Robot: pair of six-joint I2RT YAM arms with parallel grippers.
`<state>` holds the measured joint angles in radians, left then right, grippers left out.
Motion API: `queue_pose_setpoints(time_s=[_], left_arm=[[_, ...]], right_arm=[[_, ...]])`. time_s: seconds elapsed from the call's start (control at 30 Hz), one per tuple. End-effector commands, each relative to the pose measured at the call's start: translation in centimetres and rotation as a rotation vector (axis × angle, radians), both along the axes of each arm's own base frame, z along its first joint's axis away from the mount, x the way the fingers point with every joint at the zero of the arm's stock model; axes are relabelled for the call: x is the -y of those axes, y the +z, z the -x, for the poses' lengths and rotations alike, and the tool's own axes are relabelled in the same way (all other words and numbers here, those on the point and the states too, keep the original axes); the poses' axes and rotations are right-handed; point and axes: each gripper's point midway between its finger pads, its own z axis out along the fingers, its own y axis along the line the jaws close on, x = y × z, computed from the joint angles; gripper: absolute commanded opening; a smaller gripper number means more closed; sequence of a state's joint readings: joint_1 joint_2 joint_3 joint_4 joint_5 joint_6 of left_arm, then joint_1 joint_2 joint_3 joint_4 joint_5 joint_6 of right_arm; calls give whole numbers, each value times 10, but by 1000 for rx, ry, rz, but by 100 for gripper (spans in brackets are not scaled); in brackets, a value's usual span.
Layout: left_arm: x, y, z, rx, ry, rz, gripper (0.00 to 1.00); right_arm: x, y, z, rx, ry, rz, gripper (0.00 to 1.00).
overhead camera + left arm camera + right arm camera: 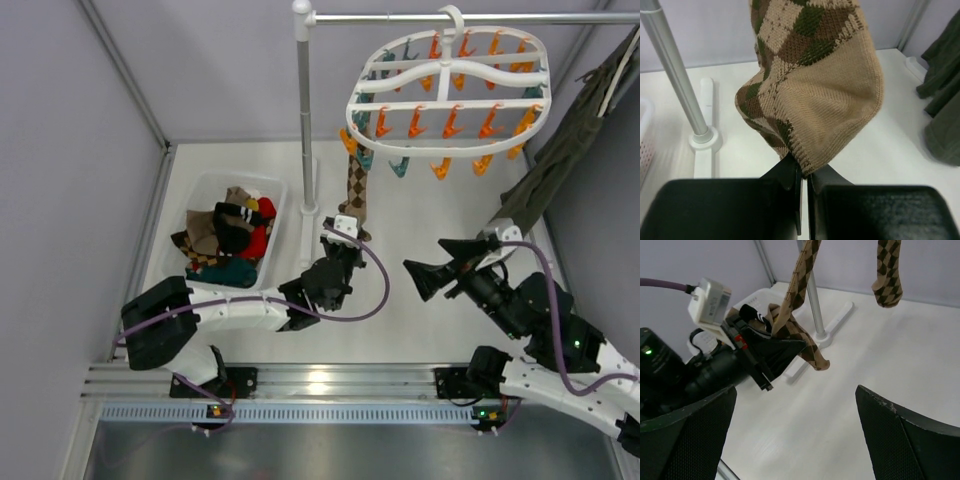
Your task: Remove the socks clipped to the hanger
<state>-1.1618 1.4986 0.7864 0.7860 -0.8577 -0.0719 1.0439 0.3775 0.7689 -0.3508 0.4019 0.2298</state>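
The white oval hanger (448,95), with orange and teal clips, hangs from the rail at the top right. A brown-tan argyle sock (356,190) dangles from a clip at its left edge. My left gripper (345,243) is shut on that sock's lower end. In the left wrist view the sock (825,85) bunches above the left gripper (805,172), its hem pinched between the jaws. My right gripper (425,275) stands open over the table to the right with nothing in it. The right wrist view has the right gripper (795,387) wide open, the pinched sock (800,275) and a second argyle sock (888,275) hanging free.
A white bin (205,182) holding several socks sits at the left. The grey pole (304,110) and its base (308,215) stand just left of the held sock, under the rail (450,17). An olive-green garment (570,150) hangs at the right wall.
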Motion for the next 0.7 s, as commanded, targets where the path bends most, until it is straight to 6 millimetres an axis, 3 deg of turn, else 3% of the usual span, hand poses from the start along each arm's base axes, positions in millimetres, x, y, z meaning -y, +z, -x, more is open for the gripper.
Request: queue_pose_setpoints(time_s=[0.0,0.37,0.57,0.63,0.67], left_arm=[[8,38,11,46,6,101,0],[26,48,32,32,-95,187,0],[32,50,36,20,-127,231,0],[34,51,38,19,-140,236,0],[35,51,38,17,-145,240,0]], right_arm=[[-3,26,-17,12,-76,-62,97],[-53,45,-61,-19,-124,-99,85],[-75,41,-89,-50,-111,-104,79],[-79,30,-101,-69,-125,-74,77],[-82,38,-104,-48,-122,-99,76]])
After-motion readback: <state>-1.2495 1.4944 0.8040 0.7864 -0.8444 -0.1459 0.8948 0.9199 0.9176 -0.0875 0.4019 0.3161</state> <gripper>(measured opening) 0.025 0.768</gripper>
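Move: In the left fingers is the free edge of the lower checkered sock, whose clipped part rises about 9 cm above that hand, some 5 cm ahead and barely to its right. From the right hand this sock's middle is about 15 cm ahead and 12 cm left, 2 cm higher; a second checkered sock hangs 25 cm ahead and 10 cm left, about 3 cm higher. An empty teal clip is roughly 8 cm ahead, 4 cm left and 12 cm above the right hand. Reaching forward and left towards the held sock, the right hand covers about 12 cm at nearly constant height, coming in under the teal clip and above the left gripper; it turns some 10 degrees clockwise, tips slightly down, and partly closes its wide-open fingers. The left hand keeps its pinch on the sock and draws it about 3 cm back and 3 cm right. ##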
